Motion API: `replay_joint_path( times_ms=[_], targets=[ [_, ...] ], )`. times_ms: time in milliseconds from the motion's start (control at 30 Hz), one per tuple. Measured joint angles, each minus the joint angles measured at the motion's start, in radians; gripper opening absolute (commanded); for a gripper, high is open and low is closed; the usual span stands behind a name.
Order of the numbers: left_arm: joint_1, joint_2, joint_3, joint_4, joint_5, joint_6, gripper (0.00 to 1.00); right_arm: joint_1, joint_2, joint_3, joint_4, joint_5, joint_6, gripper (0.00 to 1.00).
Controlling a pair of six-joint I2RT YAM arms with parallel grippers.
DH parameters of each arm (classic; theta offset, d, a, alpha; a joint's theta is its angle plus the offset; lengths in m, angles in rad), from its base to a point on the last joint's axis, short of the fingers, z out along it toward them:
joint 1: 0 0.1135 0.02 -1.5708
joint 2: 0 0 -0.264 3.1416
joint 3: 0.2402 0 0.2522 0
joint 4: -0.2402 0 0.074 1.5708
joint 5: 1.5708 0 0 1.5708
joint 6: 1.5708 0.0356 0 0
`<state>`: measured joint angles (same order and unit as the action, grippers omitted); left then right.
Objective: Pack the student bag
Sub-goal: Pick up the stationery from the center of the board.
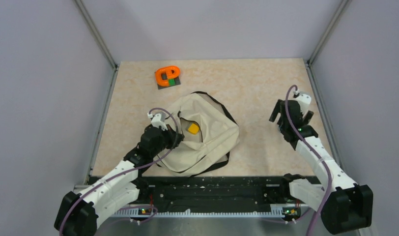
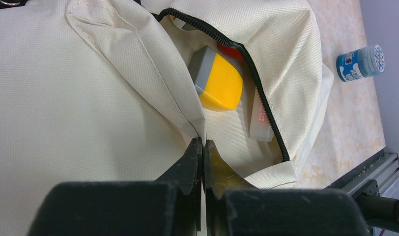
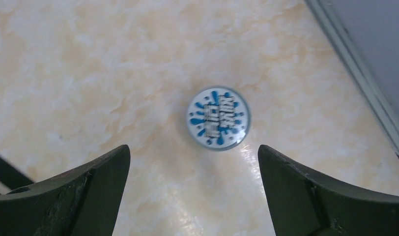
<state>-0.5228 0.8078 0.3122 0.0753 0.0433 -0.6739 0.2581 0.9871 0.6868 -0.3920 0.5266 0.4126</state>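
Observation:
The student bag [image 1: 207, 142] lies in the middle of the table, a beige fabric backpack with its black zipper open. My left gripper [image 1: 179, 136] is shut on the fabric at the edge of the opening [image 2: 203, 142]. Inside the bag [image 2: 89, 98] lie a yellow and grey block [image 2: 219, 81], a translucent white case [image 2: 261, 118] and something red [image 2: 232, 51]. My right gripper [image 1: 291, 115] hangs open at the right of the table, straight above a small jar with a blue and white lid [image 3: 218, 118]. Nothing is between its fingers [image 3: 193, 157].
An orange object on a dark base [image 1: 167, 76] stands at the back left of the table. The jar [image 2: 359, 63] stands on the table to the right of the bag, near the right wall rail [image 3: 359, 88].

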Motion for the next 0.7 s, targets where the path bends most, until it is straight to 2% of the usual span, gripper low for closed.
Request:
replay_joint_path(
  times_ms=[133, 300, 533, 700],
  targets=[
    [0.0, 0.0, 0.0, 0.0, 0.0, 0.003, 0.0, -0.128, 0.015, -0.005, 0.035, 0.034, -0.002, 0.99],
    [0.0, 0.0, 0.0, 0.0, 0.001, 0.011, 0.0, -0.214, 0.102, -0.005, 0.076, 0.023, -0.018, 0.99],
    [0.0, 0.0, 0.0, 0.0, 0.003, 0.019, 0.0, -0.235, 0.217, -0.005, 0.114, -0.056, -0.027, 0.98],
    [0.0, 0.0, 0.0, 0.0, 0.003, 0.019, 0.0, -0.235, 0.291, -0.005, 0.135, -0.123, -0.027, 0.93]
  ],
)
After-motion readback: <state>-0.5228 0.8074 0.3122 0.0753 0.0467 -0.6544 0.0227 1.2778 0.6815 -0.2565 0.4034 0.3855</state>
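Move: The blue jar stands under the open right hand, about 2 cm ahead, 4 cm to the right and some 13 cm below. The bag's middle lies about 35 cm to this hand's left, level with it fore and aft, and the yellow block in the bag's mouth is some 38 cm left and 2 cm ahead; both are roughly 12 cm down. From the left hand the jar is about 45 cm to the right, 4 cm farther out and 10 cm lower. The blue jar is neared from above by the wide-open right hand, which first runs on about 6.5 cm to the right, then sinks some 7 cm while easing back left and a little forward, bringing its fingers to either side of the lid. The wrist turns clockwise, then partly back, and tips about 10 degrees farther down; no touch on the jar can be made out. The left hand stays put, still pinching the bag's edge. ##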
